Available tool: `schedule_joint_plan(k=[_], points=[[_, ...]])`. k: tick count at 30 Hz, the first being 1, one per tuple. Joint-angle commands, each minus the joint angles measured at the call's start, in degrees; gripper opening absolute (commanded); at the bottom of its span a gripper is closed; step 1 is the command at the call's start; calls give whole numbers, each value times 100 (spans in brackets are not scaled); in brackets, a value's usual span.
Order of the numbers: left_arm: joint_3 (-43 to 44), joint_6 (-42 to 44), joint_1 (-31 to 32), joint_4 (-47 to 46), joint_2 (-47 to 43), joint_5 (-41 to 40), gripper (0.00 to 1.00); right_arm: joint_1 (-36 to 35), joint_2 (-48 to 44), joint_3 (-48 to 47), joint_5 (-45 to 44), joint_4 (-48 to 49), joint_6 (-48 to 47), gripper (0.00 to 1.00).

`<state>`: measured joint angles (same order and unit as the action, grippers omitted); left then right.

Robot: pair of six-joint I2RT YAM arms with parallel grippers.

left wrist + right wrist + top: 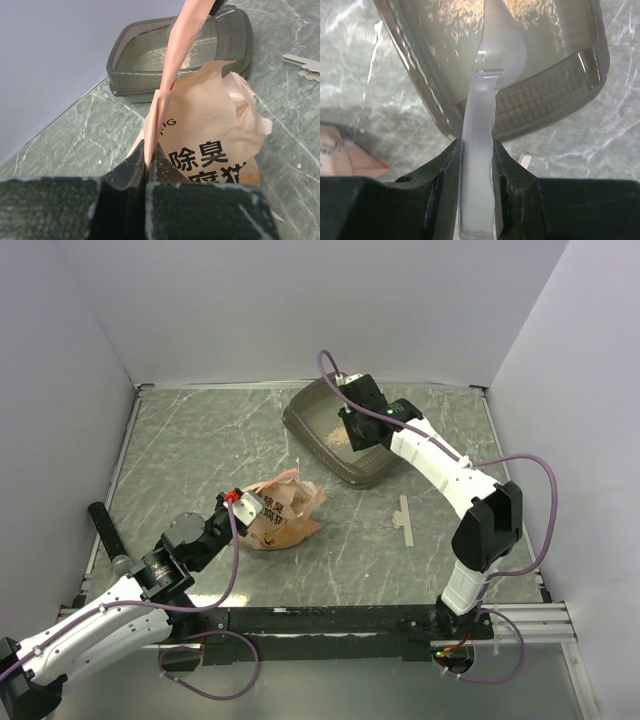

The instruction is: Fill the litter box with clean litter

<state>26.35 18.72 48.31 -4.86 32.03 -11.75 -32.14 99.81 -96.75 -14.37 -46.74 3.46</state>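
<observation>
The grey-brown litter box stands at the back centre of the table, also seen in the left wrist view. A thin scatter of tan litter lies on its floor. My right gripper hangs over the box. In its own view the right gripper is shut on the handle of a translucent white scoop, whose head reaches into the litter box. The orange-pink printed bag lies crumpled left of centre. My left gripper is shut on an upright fold of the bag.
A white strip lies flat on the table right of the bag, also seen in the left wrist view. White walls close in the left, back and right sides. The table is green marbled stone.
</observation>
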Motion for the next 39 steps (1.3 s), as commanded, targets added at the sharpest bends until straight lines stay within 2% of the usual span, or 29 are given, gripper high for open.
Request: schedule_joint_plan(k=[1,7,11,15,20,26,39], points=[[37,-26,73,-287,-136,41,1,-20,-944,164,64,-161,-39,0],[37,-9,99,-287,-171,208,1,-55,-2254,709,1714,-458,295,0],[2,44,117,-296,-311,374,1,-117,-3141,1026,2420,-704,427,0],[-51,70,126,-366,-504,717,1,-187,-3547,1106,3167,-1002,523,0],[-77,105,126,-358,-645,867,1,-293,-3504,956,3923,-1434,506,0],[-86,70,126,-366,-742,937,1,-389,-3363,745,3898,-1944,383,0],[-51,97,152,-296,-690,1095,1,-714,-2643,614,4311,-1891,357,0]])
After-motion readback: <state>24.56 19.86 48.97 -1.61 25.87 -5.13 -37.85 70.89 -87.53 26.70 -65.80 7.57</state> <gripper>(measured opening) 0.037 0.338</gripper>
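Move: The open bag of litter that my right hand is bringing the empty scoop to lies about 15 cm back, 16 cm to its left and 12 cm below. The litter box sits under that hand, its middle some 9 cm ahead and about 16 cm down, hardly 1 cm to the left. The white clip lies roughly 13 cm back, 10 cm right and 20 cm below. My left hand already pinches the bag's top edge; the bag's middle is about 4 cm ahead of it, 6 cm right and 14 cm below. I pull the scoop away from the litter box with my right hand, back about 23 cm and rising on the way, then sinking a little to end some 8 cm higher. Meanwhile I swing my fingers round counter-clockwise so they point left and down, bringing the scoop's bowl to the bag's mouth, grip unchanged. My left hand keeps its pinch on the bag and eases back a couple of centimetres. ##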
